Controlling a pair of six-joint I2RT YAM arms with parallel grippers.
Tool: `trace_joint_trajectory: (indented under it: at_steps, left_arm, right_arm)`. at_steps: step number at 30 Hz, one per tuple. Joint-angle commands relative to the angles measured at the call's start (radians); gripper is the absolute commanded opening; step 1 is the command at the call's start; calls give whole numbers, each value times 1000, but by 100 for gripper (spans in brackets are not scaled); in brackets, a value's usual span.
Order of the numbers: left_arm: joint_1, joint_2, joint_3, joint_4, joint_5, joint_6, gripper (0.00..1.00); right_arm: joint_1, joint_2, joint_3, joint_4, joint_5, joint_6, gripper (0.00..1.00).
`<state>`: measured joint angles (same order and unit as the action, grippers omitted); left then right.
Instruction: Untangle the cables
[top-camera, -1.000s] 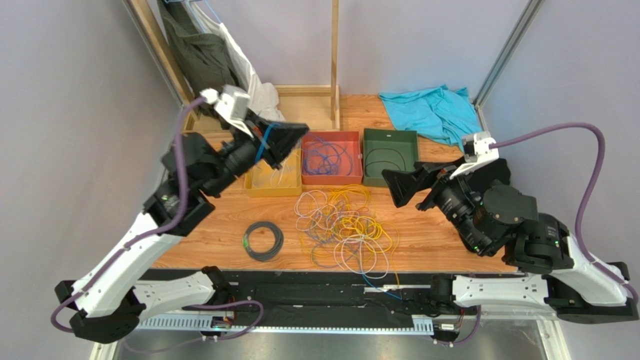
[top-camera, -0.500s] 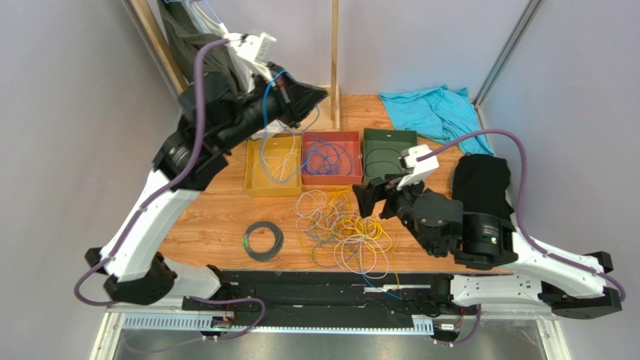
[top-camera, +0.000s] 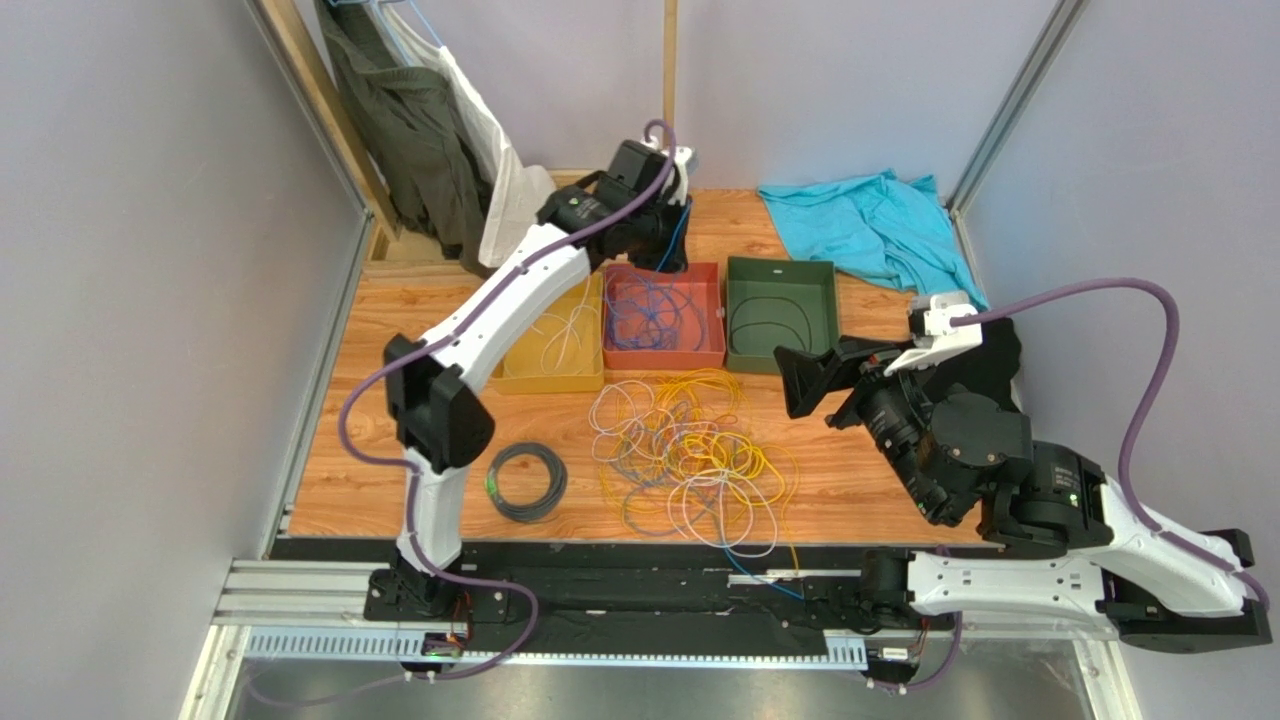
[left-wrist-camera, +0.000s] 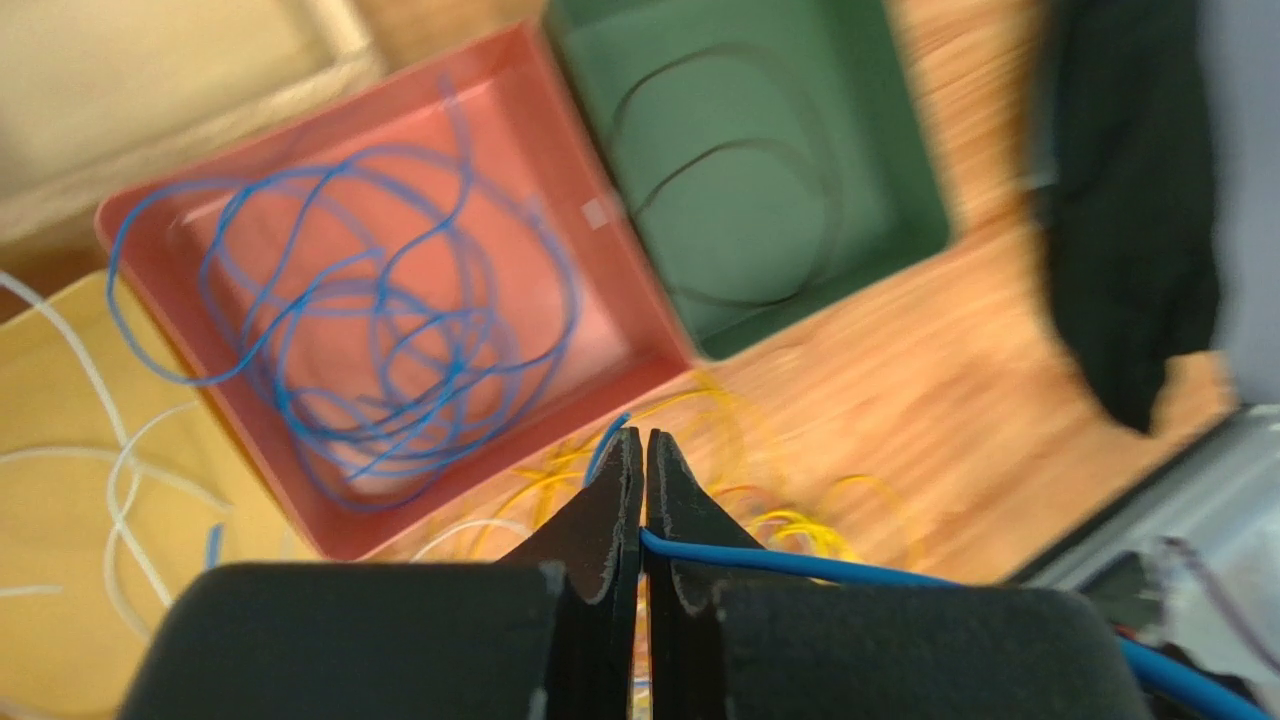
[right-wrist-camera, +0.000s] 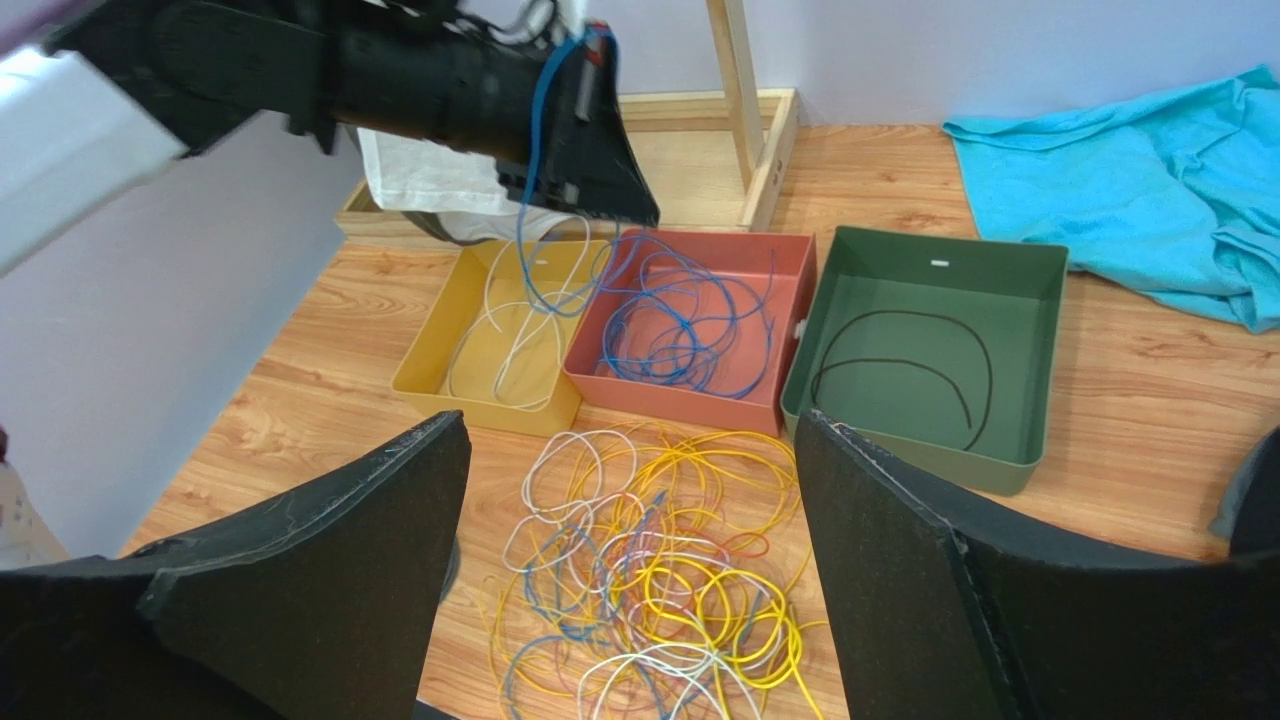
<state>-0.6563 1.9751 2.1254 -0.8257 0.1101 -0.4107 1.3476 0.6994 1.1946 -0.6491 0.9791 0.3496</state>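
A tangle of yellow, white, blue and red cables (top-camera: 691, 458) lies on the wooden table; it also shows in the right wrist view (right-wrist-camera: 661, 585). My left gripper (top-camera: 661, 240) is raised over the back of the red tray (top-camera: 706, 357), shut on a blue cable (left-wrist-camera: 781, 558) that hangs down toward the tray. Its jaws (left-wrist-camera: 643, 450) stand closed. From the right wrist view, the left gripper (right-wrist-camera: 624, 188) trails the blue cable (right-wrist-camera: 529, 195). My right gripper (top-camera: 804, 383) is open and empty, held above the table right of the tangle (right-wrist-camera: 631, 435).
Three trays stand in a row behind the tangle: yellow (top-camera: 511, 375) with white cable, red with blue cables, green (top-camera: 778, 360) with a black cable. A black coil (top-camera: 526, 480) lies front left. A teal cloth (top-camera: 872, 218) lies back right. A wooden post (top-camera: 670, 120) stands behind.
My left arm has swung from the back left over the yellow tray to the right, above the red tray, carrying the blue cable. My right gripper has drawn back right from the tangle.
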Motion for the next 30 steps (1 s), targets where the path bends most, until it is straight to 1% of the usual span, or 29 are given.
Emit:
trace_joint_trajectory:
  at_steps: [1, 6, 11, 12, 14, 15, 17, 18, 20, 21, 22, 23, 24, 27, 30]
  left_arm:
    - [21, 99, 116, -127, -137, 105, 0]
    - [47, 181, 146, -141, -223, 145, 0]
    - [52, 225, 154, -138, -286, 188, 0]
    - [53, 234, 157, -136, -286, 190, 7]
    - [53, 240, 162, -128, -271, 184, 16]
    - [52, 240, 162, -128, -267, 181, 27]
    - [53, 238, 160, -121, -265, 173, 39]
    - [53, 232, 162, -116, -268, 173, 48]
    - [52, 225, 168, -112, -277, 174, 55]
    - [53, 216, 171, -107, -279, 180, 85]
    - [53, 212, 176, -104, -285, 184, 86]
    - [52, 209, 177, -102, -299, 188, 95]
    - [53, 206, 177, -99, -308, 194, 99]
    - [52, 214, 177, -99, -345, 226, 99]
    - [55, 223, 174, -105, -363, 225, 99]
  right_arm:
    - [-5, 3, -1, 2, 38, -43, 84]
    - [-30, 17, -9, 0, 32, -66, 84]
    - [-67, 44, -27, 2, -14, -66, 85]
    - [-71, 49, -27, 0, -19, -67, 85]
    - [-84, 61, -24, 2, -34, -66, 85]
    - [-88, 66, -24, 0, -40, -64, 85]
    - [-103, 77, -23, 2, -55, -60, 85]
    - [-110, 80, -21, 2, -62, -57, 85]
    - [-123, 91, -21, 3, -83, -49, 85]
    - [-134, 98, -21, 2, -89, -46, 85]
    - [-140, 98, -23, 3, -98, -43, 85]
    - [-145, 104, -23, 3, -114, -40, 85]
    - [-149, 110, -21, 3, -120, -38, 85]
    - [-171, 124, -21, 2, -140, -35, 85]
    - [-183, 129, -23, 3, -154, -32, 85]
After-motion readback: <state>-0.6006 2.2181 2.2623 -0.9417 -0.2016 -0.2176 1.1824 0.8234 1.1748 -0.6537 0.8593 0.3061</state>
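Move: The left hand, pinching the blue cable, has the red box's middle about 6 cm to its left, hardly 1 cm farther out and some 24 cm below. From this hand the green box stands about 9 cm right and 1 cm ahead, the yellow box about 20 cm left and level, and the cable tangle about 18 cm back and 2 cm left. The empty right hand has the tangle 4 cm ahead, 10 cm left, 37 cm below; the red box lies 23 cm ahead, 14 cm left of it. The left hand, still pinching the blue cable, sinks about 10 cm towards the red box while drifting some 6 cm forward and as much left, its left side rolling up some 20 degrees so the fingers point more steeply down, then nearly stops and opens wide to let go of the cable. The open right hand meanwhile eases down and forward with a little left, about 5 cm in all, towards the tangle, touching nothing. ##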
